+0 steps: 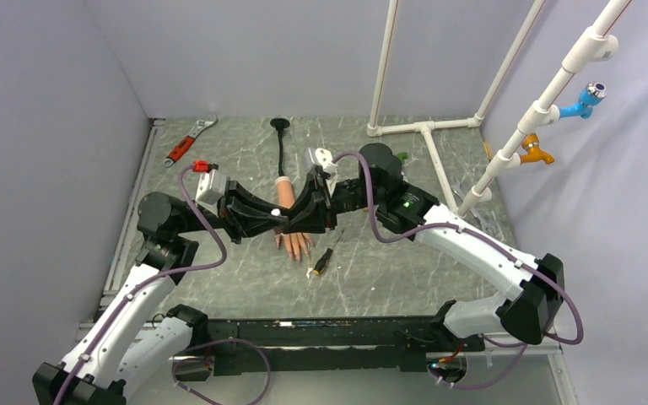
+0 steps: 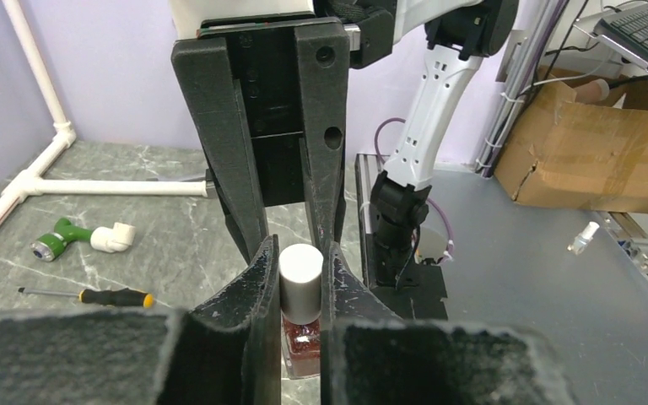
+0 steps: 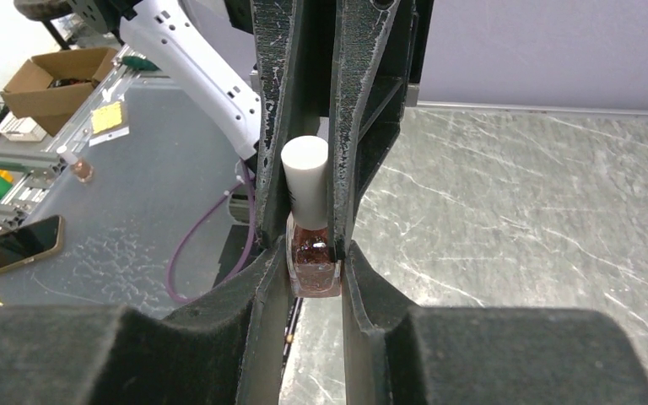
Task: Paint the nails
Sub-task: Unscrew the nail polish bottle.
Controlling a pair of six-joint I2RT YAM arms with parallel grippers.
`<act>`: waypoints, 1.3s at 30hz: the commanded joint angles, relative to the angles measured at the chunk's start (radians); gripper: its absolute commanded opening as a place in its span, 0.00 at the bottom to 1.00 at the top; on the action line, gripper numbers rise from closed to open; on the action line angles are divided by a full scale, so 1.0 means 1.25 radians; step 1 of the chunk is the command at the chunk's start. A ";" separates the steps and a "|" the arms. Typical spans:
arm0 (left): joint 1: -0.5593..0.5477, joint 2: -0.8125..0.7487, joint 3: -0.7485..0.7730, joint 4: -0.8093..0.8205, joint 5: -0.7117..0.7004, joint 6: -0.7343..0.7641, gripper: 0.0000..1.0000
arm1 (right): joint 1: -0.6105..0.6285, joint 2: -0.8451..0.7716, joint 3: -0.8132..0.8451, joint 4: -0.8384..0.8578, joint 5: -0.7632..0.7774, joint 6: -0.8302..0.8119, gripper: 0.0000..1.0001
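A small polish bottle with a dark red glass body point(image 3: 314, 263) and a white cap point(image 2: 301, 277) hangs between my two grippers. My right gripper point(image 3: 315, 257) is shut on the glass body. My left gripper point(image 2: 301, 278) faces it and is shut on the white cap. In the top view both grippers point(image 1: 302, 219) meet just above the peach mannequin hand point(image 1: 294, 242), which lies flat on the table with its black stalk point(image 1: 281, 152) pointing away. Its fingers stick out below the grippers. The nails point(image 1: 297, 253) are too small to make out.
A black and yellow screwdriver point(image 1: 321, 262) lies just right of the hand's fingers. A red-handled wrench point(image 1: 189, 143) lies at the back left. A white pipe frame point(image 1: 426, 129) stands at the back right, with blue point(image 1: 583, 102) and orange point(image 1: 533, 153) fittings on its slanted pipe.
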 commanded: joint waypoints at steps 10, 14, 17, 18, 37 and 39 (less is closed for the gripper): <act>-0.004 -0.016 0.033 -0.198 -0.217 0.121 0.00 | 0.002 0.012 0.044 0.055 0.183 0.044 0.00; -0.005 -0.023 0.030 -0.212 -0.259 0.130 0.00 | 0.009 0.017 0.050 0.058 0.234 0.051 0.00; -0.009 -0.025 0.034 -0.235 -0.297 0.147 0.00 | 0.017 0.018 0.065 0.051 0.291 0.065 0.00; -0.013 -0.027 0.035 -0.241 -0.307 0.150 0.00 | 0.021 0.019 0.072 0.046 0.312 0.071 0.00; -0.024 -0.050 0.028 -0.199 -0.247 0.151 0.76 | 0.033 0.004 0.084 0.007 0.327 0.068 0.00; -0.022 -0.059 0.033 -0.213 -0.252 0.162 0.80 | 0.033 -0.001 0.081 0.004 0.330 0.065 0.00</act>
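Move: The nail polish cap is already between the left fingers, its middle roughly 1 cm above that hand point. From the right hand, which holds the glass body, the cap stands about 3 cm up, neither ahead nor aside. From the left hand, the dummy hand lies about 18 cm ahead, 1 cm left and 36 cm below; the near screwdriver about 11 cm ahead, 8 cm right and 37 cm below. Keep the cap pinched in the left gripper and the glass body in the right, and swing both grippers forward about 6 cm, drifting slightly left, the left wrist turning counter-clockwise and the right clockwise, each some 20 degrees. Then open the left fingers wide to let go of the cap, and draw the right gripper back a little with the bottle. ##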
